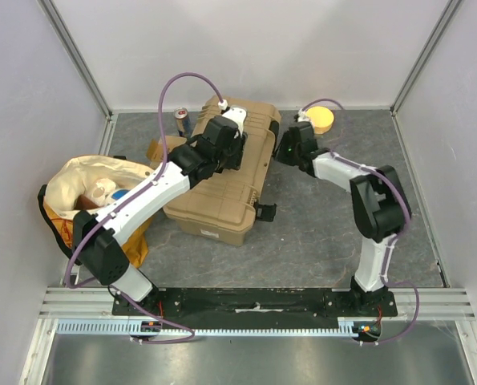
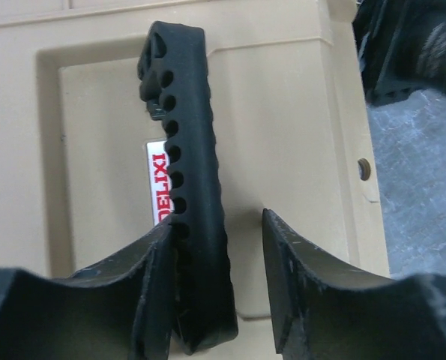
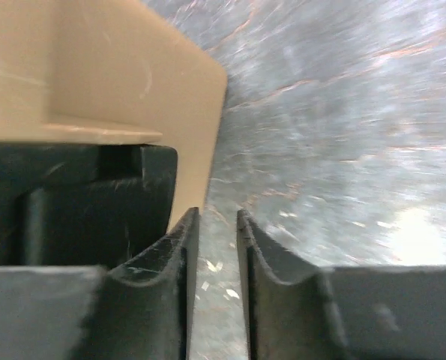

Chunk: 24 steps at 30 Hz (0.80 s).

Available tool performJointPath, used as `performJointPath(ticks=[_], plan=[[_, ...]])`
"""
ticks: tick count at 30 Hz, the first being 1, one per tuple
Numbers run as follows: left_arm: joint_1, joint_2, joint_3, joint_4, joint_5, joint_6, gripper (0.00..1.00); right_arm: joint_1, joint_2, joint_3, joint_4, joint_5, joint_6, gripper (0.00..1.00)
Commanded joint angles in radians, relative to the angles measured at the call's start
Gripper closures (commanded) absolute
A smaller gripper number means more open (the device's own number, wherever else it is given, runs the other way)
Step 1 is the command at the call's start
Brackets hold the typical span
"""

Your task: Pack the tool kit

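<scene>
The tan toolbox (image 1: 222, 192) lies closed in the middle of the table. My left gripper (image 1: 226, 143) hangs over its lid (image 2: 282, 112). The black handle (image 2: 185, 135) stands up between the fingers of my left gripper (image 2: 217, 221), against the left finger and with a gap to the right one, so the jaws are open. My right gripper (image 1: 290, 144) sits low at the box's right side. In the right wrist view my right gripper (image 3: 217, 214) stands slightly open with only grey floor between its fingers, beside the black latch (image 3: 95, 210) and the toolbox corner (image 3: 95, 67). No screwdrivers or hammer show.
A yellow-cream cloth bag (image 1: 94, 192) slumps at the left, under my left arm. A small can (image 1: 182, 122) stands behind the box, and a yellow round object (image 1: 322, 119) lies at the back right. A second black latch (image 1: 264, 211) sticks out of the box's near right side.
</scene>
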Motion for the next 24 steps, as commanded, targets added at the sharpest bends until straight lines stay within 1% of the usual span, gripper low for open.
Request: performJointPath(ticks=[1, 2, 3, 5, 7, 10, 13, 16, 18, 22, 24], plan=[[-0.068, 0.046, 0.02, -0.094, 0.176, -0.074, 0.43, -0.08, -0.216, -0.062, -0.089, 0.144, 0.007, 0.52], [-0.065, 0.042, 0.042, -0.092, 0.163, -0.069, 0.39, -0.094, -0.249, -0.082, -0.104, 0.15, 0.006, 0.47], [-0.064, 0.038, 0.063, -0.091, 0.154, -0.065, 0.36, -0.108, -0.285, -0.106, -0.115, 0.15, 0.004, 0.43], [-0.061, 0.032, 0.101, -0.091, 0.131, -0.054, 0.33, -0.134, -0.351, -0.151, -0.144, 0.153, -0.004, 0.36], [-0.061, 0.022, 0.134, -0.089, 0.108, -0.051, 0.27, -0.152, -0.439, -0.195, -0.161, 0.136, -0.01, 0.29], [-0.061, -0.014, 0.145, -0.076, 0.068, -0.045, 0.25, -0.161, -0.549, -0.276, -0.173, 0.084, -0.022, 0.2], [-0.061, -0.076, 0.119, -0.063, 0.039, -0.039, 0.23, -0.162, -0.667, -0.356, -0.19, 0.014, -0.036, 0.13], [-0.061, -0.179, 0.056, -0.033, 0.025, -0.037, 0.21, -0.163, -0.792, -0.437, -0.206, -0.023, -0.028, 0.1], [-0.061, -0.247, 0.001, -0.013, 0.011, -0.037, 0.19, -0.163, -0.87, -0.483, -0.206, -0.095, -0.013, 0.09], [-0.059, -0.371, -0.099, -0.019, -0.03, -0.046, 0.17, -0.163, -0.95, -0.565, -0.198, -0.243, 0.033, 0.08], [-0.056, -0.434, -0.162, -0.04, -0.07, -0.068, 0.17, -0.16, -0.984, -0.612, -0.157, -0.311, 0.071, 0.08]])
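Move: The handle's near end sits between the left hand's half-open fingers, its middle about 3 cm ahead, 1 cm left and 1 cm below; the near latch is some 16 cm back, 8 cm right and lower. From the right hand the near latch stands out about 18 cm back and 4 cm left at its height, the far latch 5 cm ahead and 3 cm left, the yellow disc on the table 13 cm ahead and 13 cm right. Right hand opens, rises 10 cm rightward from far latch, then back 15; left opens, lifting back off handle. ##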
